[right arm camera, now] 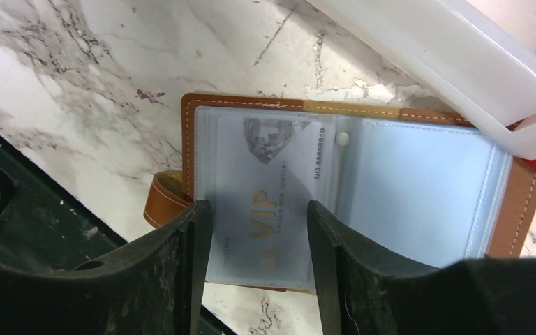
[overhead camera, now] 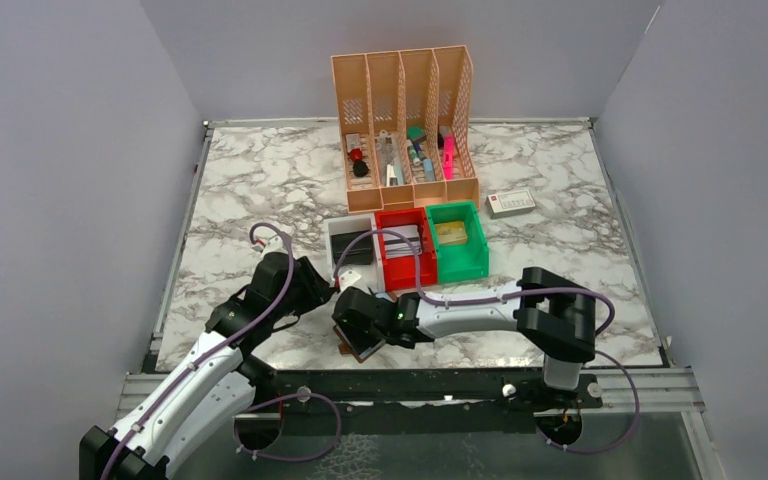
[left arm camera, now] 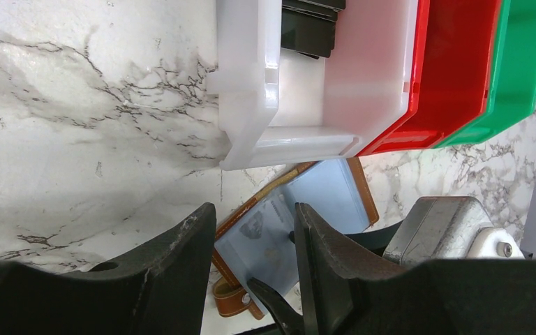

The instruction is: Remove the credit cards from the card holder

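Observation:
The brown card holder [right arm camera: 189,142] lies open on the marble near the table's front edge, its strap at the lower left. Clear bluish sleeves cover its inside. A pale credit card [right arm camera: 272,174] with gold "VIP" lettering sits in the left sleeve. My right gripper [right arm camera: 258,241] is open and hovers just over that card, one finger on each side of it. My left gripper [left arm camera: 255,241] is open to the left of the holder [left arm camera: 234,296]. In the top view only the right [overhead camera: 358,328] gripper is over the holder [overhead camera: 350,348], which is mostly hidden.
A white bin [overhead camera: 332,245] holding a stack of black cards, a red bin [overhead camera: 410,272] and a green bin [overhead camera: 460,265] stand just behind the holder. The white bin [left arm camera: 248,84] nearly touches it. An orange file rack [overhead camera: 405,120] and a white box [overhead camera: 511,203] are further back.

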Robot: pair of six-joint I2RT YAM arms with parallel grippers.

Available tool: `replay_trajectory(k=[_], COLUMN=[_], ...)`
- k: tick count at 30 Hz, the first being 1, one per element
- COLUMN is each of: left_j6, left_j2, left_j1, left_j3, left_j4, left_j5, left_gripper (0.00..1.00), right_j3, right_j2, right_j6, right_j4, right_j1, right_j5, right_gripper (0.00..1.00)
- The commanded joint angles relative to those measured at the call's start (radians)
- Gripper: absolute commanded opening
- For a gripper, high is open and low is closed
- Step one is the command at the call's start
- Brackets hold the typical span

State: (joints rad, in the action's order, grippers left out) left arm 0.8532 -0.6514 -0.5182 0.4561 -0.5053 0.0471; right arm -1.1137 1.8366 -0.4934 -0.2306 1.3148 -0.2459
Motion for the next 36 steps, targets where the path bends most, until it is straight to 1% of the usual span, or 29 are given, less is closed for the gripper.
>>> replay_trajectory(k=[1, 4, 5, 8, 11, 18, 24, 27, 29, 34, 36], left_j6=[0.005, 0.005, 0.004, -0.001, -0.003, -0.007, -0.010, -0.023, -0.035, -0.065, -0.075], left_j2=[0.008, 0.009, 0.009, 0.007, 0.005, 0.005, 0.005, -0.005, -0.013, -0.033, -0.041], left_j1=[0.004, 0.004, 0.004, 0.004, 0.004, 0.004, 0.005, 0.003, 0.004, 0.004, 0.004], left_j3=[0.016, 0.016, 0.016, 0.016, 0.013, 0.008, 0.013, 0.022, 0.029, 0.036, 0.027], left_j4=[-0.002, -0.002, -0.001, -0.002, -0.003, -0.005, -0.003, -0.002, 0.002, 0.037, 0.065], left_j5=[0.026, 0.030, 0.031, 0.028, 0.027, 0.020, 0.007, -0.016, -0.038, -0.115, -0.159], left_gripper=[0.49, 0.49, 0.49, 0.49, 0.49, 0.49, 0.49, 0.49, 0.49, 0.49, 0.49], right_j3=[0.011, 0.012, 0.013, 0.020, 0.031, 0.030, 0.021, 0.025, 0.044, 0.122, 0.150], right_j2=[0.021, 0.027, 0.031, 0.040, 0.041, 0.039, 0.012, -0.013, -0.041, -0.098, -0.110], right_j6=[-0.016, -0.007, -0.008, -0.020, -0.034, -0.042, -0.056, -0.066, -0.080, -0.138, -0.163], right_j4=[-0.088, -0.073, -0.067, -0.052, -0.035, -0.019, 0.000, 0.031, 0.074, 0.223, 0.261], right_j1=[0.007, 0.006, 0.006, 0.007, 0.006, 0.006, 0.000, -0.026, -0.057, -0.150, -0.175], right_j5=[-0.093, -0.070, -0.058, -0.022, 0.000, 0.025, 0.038, 0.078, 0.134, 0.338, 0.383], right_gripper=[0.58, 0.58, 0.56, 0.46, 0.32, 0.13, 0.06, 0.02, 0.01, 0.01, 0.01])
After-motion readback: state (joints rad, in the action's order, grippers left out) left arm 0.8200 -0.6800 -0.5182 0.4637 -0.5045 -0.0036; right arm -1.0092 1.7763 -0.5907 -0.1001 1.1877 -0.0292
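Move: The VIP card, in its clear sleeve on the open card holder, lies right under the right hand, level with it both ways and about 1 cm below, between the parted fingertips. The empty blue sleeve lies some 4 cm farther out and 5 cm to the right, the white tray about 15 cm straight ahead, the red tray as far ahead but 11 cm right. From the left hand the card is roughly 6 cm back, 1 cm right, 8 cm down. Staying low over the VIP card, the right hand draws its fingers from just over half open to fully shut, the tips coming together on the clear sleeve over the card's middle and pinching at it. Once shut, it eases about 1 cm forward with a slight rise, the wrist tilting some 15 degrees. ##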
